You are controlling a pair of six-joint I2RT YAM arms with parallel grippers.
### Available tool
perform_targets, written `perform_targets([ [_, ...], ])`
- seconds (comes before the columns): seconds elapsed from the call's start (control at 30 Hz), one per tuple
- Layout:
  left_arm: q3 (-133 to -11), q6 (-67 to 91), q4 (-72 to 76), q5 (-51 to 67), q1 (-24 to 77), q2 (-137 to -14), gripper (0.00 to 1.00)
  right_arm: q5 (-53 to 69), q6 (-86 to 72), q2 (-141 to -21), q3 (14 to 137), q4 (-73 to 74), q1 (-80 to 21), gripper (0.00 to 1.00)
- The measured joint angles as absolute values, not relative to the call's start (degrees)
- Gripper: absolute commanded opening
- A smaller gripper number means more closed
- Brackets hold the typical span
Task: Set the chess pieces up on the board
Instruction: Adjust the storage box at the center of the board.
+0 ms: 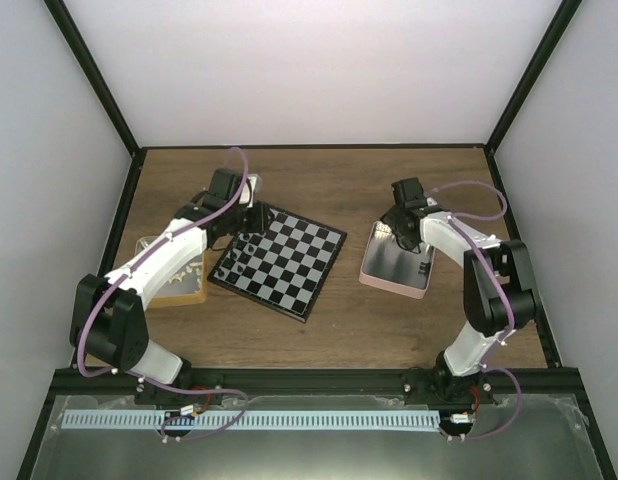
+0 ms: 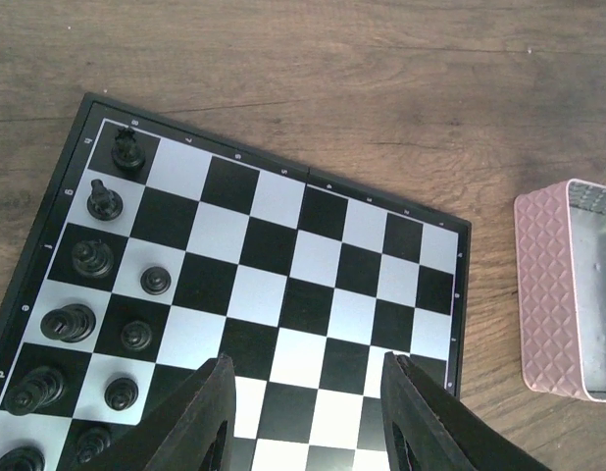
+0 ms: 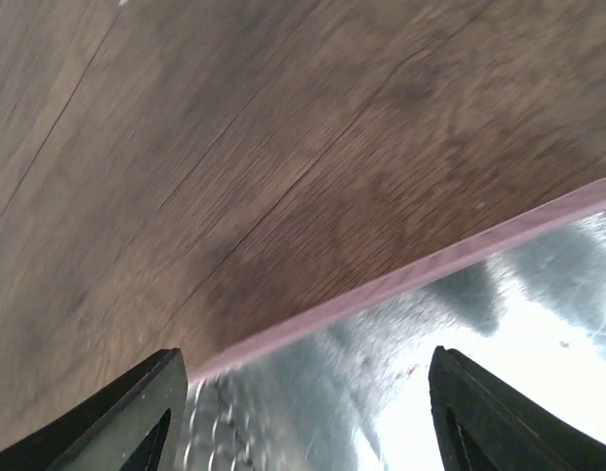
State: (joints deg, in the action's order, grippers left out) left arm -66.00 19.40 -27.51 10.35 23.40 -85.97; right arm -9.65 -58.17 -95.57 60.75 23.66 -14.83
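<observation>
The board [image 1: 289, 265] lies at mid-table, turned at an angle. Several black chess pieces [image 2: 92, 258] stand in two rows along its left edge in the left wrist view; the other squares of the board [image 2: 313, 265] are bare. My left gripper [image 2: 308, 392] hovers over the board's far-left part, open, with only checks showing between its fingers. My right gripper [image 3: 308, 392] is open and holds nothing. It hangs over the far rim of the pink tray [image 3: 401, 285], right of the board [image 1: 404, 232].
The pink tray [image 1: 394, 268] has a shiny metal inside and sits just right of the board; its wall [image 2: 548, 294] shows in the left wrist view. A tan tray [image 1: 179, 288] lies under the left arm. Black frame posts edge the table.
</observation>
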Motion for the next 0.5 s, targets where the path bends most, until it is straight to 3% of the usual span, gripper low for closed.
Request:
perform_targets([
  [0.13, -65.47, 19.38, -27.57, 10.17, 23.4, -85.97, 0.43, -10.44, -62.96, -97.6, 61.12, 23.57, -12.01, 0.68],
  [0.5, -65.41, 19.38, -27.46, 10.15, 23.4, -85.97, 0.43, -6.46, -60.36, -103.2, 63.99, 21.08, -10.2, 0.34],
])
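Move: The pink storage box lies under my right hand, which hovers over its far rim near the left end; the box's middle is about 6 cm back, 2 cm right and 5 cm down. A few black pieces sit inside it, some 9 cm back and 8 cm right of that hand, and the chessboard's middle is about 24 cm left and 7 cm back. From my left hand, the box's middle is roughly 29 cm right, 5 cm back and 15 cm down. I sink my right hand about 3 cm onto the storage box's far rim, swinging some 3 cm right and then easing a little back left, while pushing forward about 2.5 cm. One finger goes inside the far wall and the other stays outside; they close from wide to under half open around the rim, the inner finger bearing on the wall as I nudge the box square. ##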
